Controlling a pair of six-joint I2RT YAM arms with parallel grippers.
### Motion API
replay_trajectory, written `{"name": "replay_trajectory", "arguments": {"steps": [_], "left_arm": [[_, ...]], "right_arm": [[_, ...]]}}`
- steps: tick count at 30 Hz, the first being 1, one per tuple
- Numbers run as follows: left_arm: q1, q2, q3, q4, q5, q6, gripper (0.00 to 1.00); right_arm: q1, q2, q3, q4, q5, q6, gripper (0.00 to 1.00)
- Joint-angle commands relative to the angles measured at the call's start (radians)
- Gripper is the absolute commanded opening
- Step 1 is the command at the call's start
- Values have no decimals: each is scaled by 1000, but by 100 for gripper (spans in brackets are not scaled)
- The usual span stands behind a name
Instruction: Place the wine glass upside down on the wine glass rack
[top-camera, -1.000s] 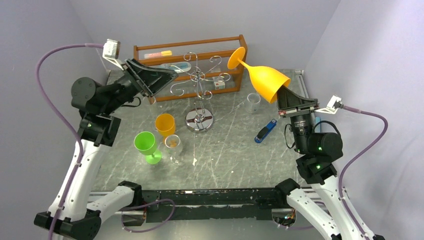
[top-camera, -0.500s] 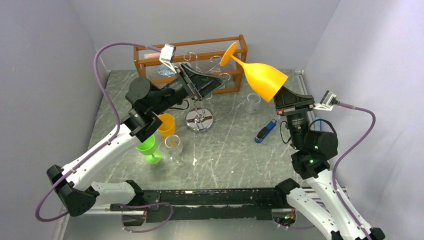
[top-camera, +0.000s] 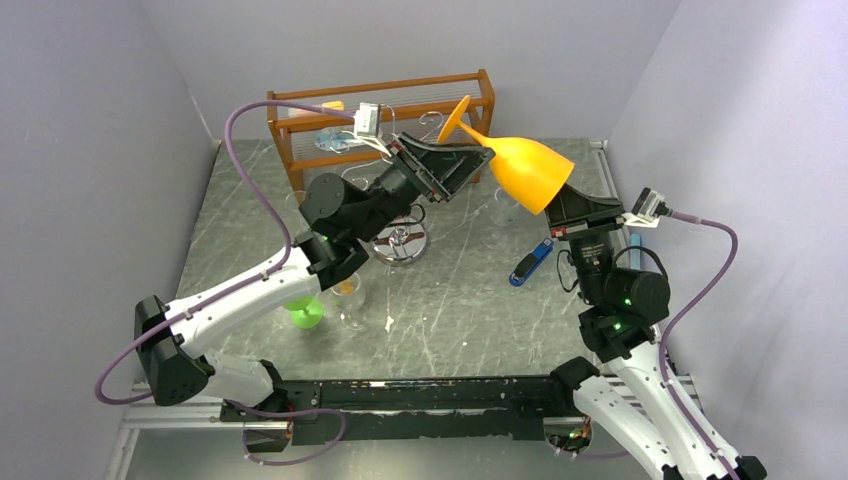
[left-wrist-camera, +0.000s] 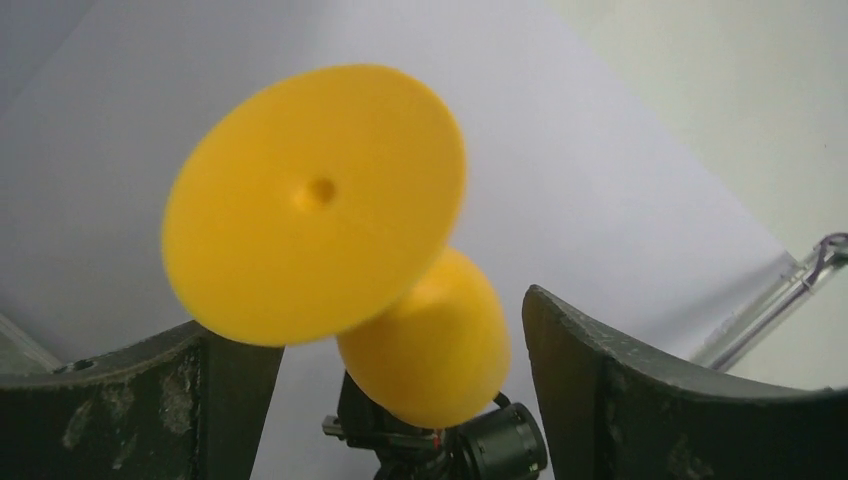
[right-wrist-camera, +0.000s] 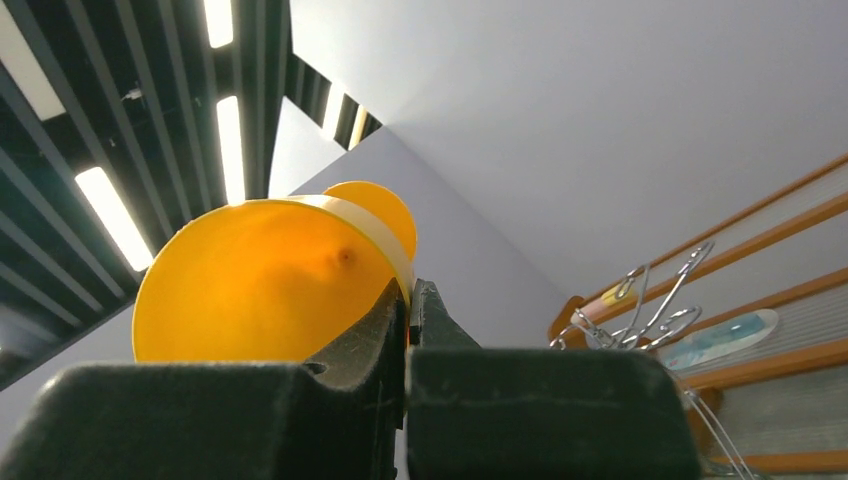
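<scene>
The orange wine glass hangs in the air at the back right, tilted, its foot toward the upper left. My right gripper is shut on the bowl's rim; in the right wrist view the gripper pinches the wall of the wine glass. My left gripper is open at the stem. In its wrist view the foot of the wine glass fills the space ahead of the gripper, untouched. The wine glass rack stands under my left arm, mostly hidden; its scroll arms show to the right.
An orange-brown wooden shelf stands at the back behind the rack. A green glass and a clear glass sit under my left arm. A blue stick and a small clear glass lie near my right arm.
My left arm has swung from the back left across the rack to the glass's stem. The right arm has carried the glass slightly left.
</scene>
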Motion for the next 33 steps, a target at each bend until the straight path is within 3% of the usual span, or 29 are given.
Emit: {"name": "replay_trajectory", "arguments": {"steps": [1,7,15,20,22,25,26,30,33], "left_arm": [[-13,8,6,120,-137,11,85],[-26,9,-32,198,-255,-32,63],[-34,37,2,206,-300,-75,52],[-34,44,-29,313,-291,-60,43],[-35,56,-32,361,-258,-43,33],[-35,71,-32,418,-207,1,7],[-36,70,-35,426,-194,19,5],[-35,46,-71,456,-177,108,5],[-35,10,-104,455,-182,198,5]], "right_arm": [[5,-3,-16,77,-25,32,0],[5,1,-36,114,-77,-14,0],[5,29,-75,217,-191,-131,0],[5,28,-103,262,-259,-177,0],[6,18,-122,269,-257,-184,0],[5,-3,-111,212,-260,-204,0],[5,-13,-102,177,-254,-208,1],[5,-77,-74,-32,-181,-239,56],[5,-137,-57,-186,-121,-266,71]]}}
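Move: The yellow wine glass, its rim still pinched by the right fingers, has its middle about 5 cm right of the open left hand, 2 cm ahead and 1 cm higher; from the right hand it lies 6 cm left, 3 cm ahead and 5 cm up. The wine glass rack stands some 12 cm left of the left hand, 20 cm farther out and 35 cm below; a clear glass is 11 cm right, 25 cm ahead and 45 cm down. The yellow wine glass changes hands in mid-air: the left fingers ease about 3 cm forward around its stem, then drift back and up while closing to pinch it just under the foot, rolling some 15 degrees. The right hand carries the bowl about 2 cm left and back, sinking and tilting it, then opens at the rim and drops another centimetre. ##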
